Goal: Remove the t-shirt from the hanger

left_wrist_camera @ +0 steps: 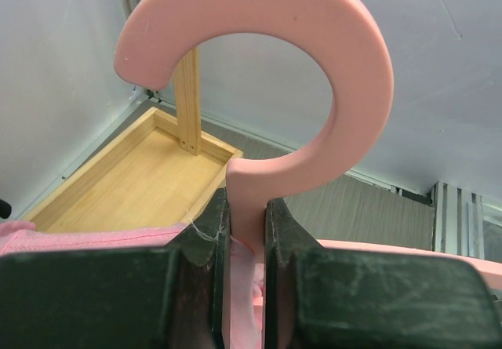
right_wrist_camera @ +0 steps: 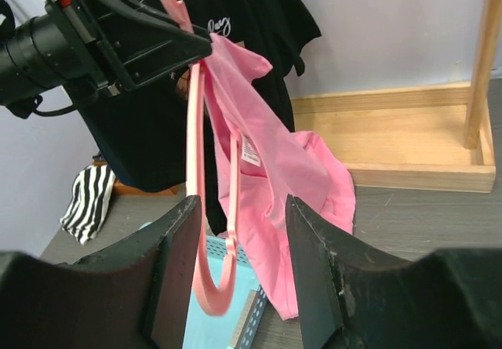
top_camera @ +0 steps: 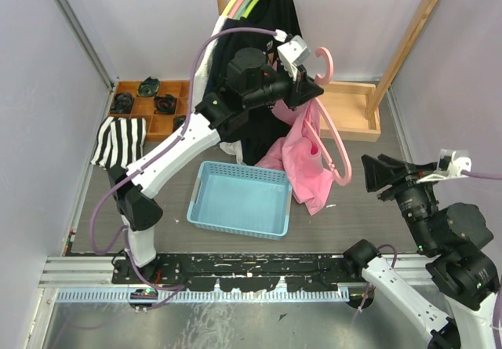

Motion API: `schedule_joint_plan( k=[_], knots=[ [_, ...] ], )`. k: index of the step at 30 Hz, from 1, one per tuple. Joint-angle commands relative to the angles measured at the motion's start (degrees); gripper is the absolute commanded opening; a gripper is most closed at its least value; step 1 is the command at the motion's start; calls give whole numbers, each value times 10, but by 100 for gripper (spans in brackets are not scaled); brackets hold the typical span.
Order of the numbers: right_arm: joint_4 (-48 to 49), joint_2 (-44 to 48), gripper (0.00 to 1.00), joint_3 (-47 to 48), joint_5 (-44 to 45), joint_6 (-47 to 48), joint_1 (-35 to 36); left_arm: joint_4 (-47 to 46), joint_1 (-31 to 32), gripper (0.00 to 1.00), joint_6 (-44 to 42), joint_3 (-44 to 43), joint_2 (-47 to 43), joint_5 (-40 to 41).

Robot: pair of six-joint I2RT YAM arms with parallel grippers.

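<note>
A pink hanger [top_camera: 336, 141] hangs tilted in the air above the table, with a pink t-shirt [top_camera: 302, 165] draped from it. The shirt's lower part reaches the table beside the basket. My left gripper [top_camera: 307, 90] is shut on the hanger's neck just below the hook [left_wrist_camera: 345, 74], with some pink cloth [left_wrist_camera: 118, 235] between the fingers. My right gripper [top_camera: 369, 172] is open and empty, to the right of the shirt and apart from it. In the right wrist view the hanger [right_wrist_camera: 194, 208] and the shirt [right_wrist_camera: 274, 169] hang ahead of the open fingers [right_wrist_camera: 241, 208].
A light blue basket [top_camera: 239, 200] sits on the table below the left arm. A black shirt [top_camera: 263, 19] hangs on the wooden rack [top_camera: 349, 110] behind. A striped cloth [top_camera: 118, 141] and a wooden tray [top_camera: 149, 98] of dark items lie at the left.
</note>
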State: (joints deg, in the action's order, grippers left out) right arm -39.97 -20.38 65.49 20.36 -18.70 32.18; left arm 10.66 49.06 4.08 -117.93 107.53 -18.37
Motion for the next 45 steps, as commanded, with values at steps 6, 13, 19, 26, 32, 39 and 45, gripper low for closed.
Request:
schedule_joint_plan(
  k=[6,13,19,26,32,39,45],
  knots=[
    [64,-59,54,8,-62,33,-5,9,24,0,-28,-57,42,13],
    [70,-84,54,-8,-62,40,-5,21,32,0,-32,-77,58,15],
    [72,-98,54,-23,-45,47,-5,27,36,0,-38,-79,57,14],
    [75,-108,53,-33,-34,54,-5,32,41,0,-42,-73,52,12],
    [78,-113,47,-40,-27,56,-5,29,46,0,-43,-64,44,11],
    [79,-115,35,-41,-24,58,-5,28,49,0,-43,-59,38,10],
    [80,-115,30,-42,-23,58,-4,28,52,0,-42,-53,34,7]
  ],
)
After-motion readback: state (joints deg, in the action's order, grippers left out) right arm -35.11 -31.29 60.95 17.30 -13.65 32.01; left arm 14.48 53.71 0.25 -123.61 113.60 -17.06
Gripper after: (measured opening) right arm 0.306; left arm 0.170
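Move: Ahead of the open right hand, about 6 cm farther out, 7 cm to the left and 2 cm lower, is the hanger's free side near its lower end. The pink T-shirt hangs about 11 cm ahead of that hand, 14 cm left and 17 cm down; the blue basket is roughly 4 cm ahead, 30 cm left and 36 cm below. From the left hand, holding the neck, that hanger side lies some 12 cm back, 4 cm right and 4 cm down. Reaching forward and left, then forward and down, about 5 cm out in all, the right hand brings its fingers around the bared hanger bar, rolling about 10 degrees left side down. Near the end its fingers close part way about the bar. The left hand keeps its pinch below the hook and carries the hanger about 4 cm right and 3 cm down, mostly early, easing slightly back. ##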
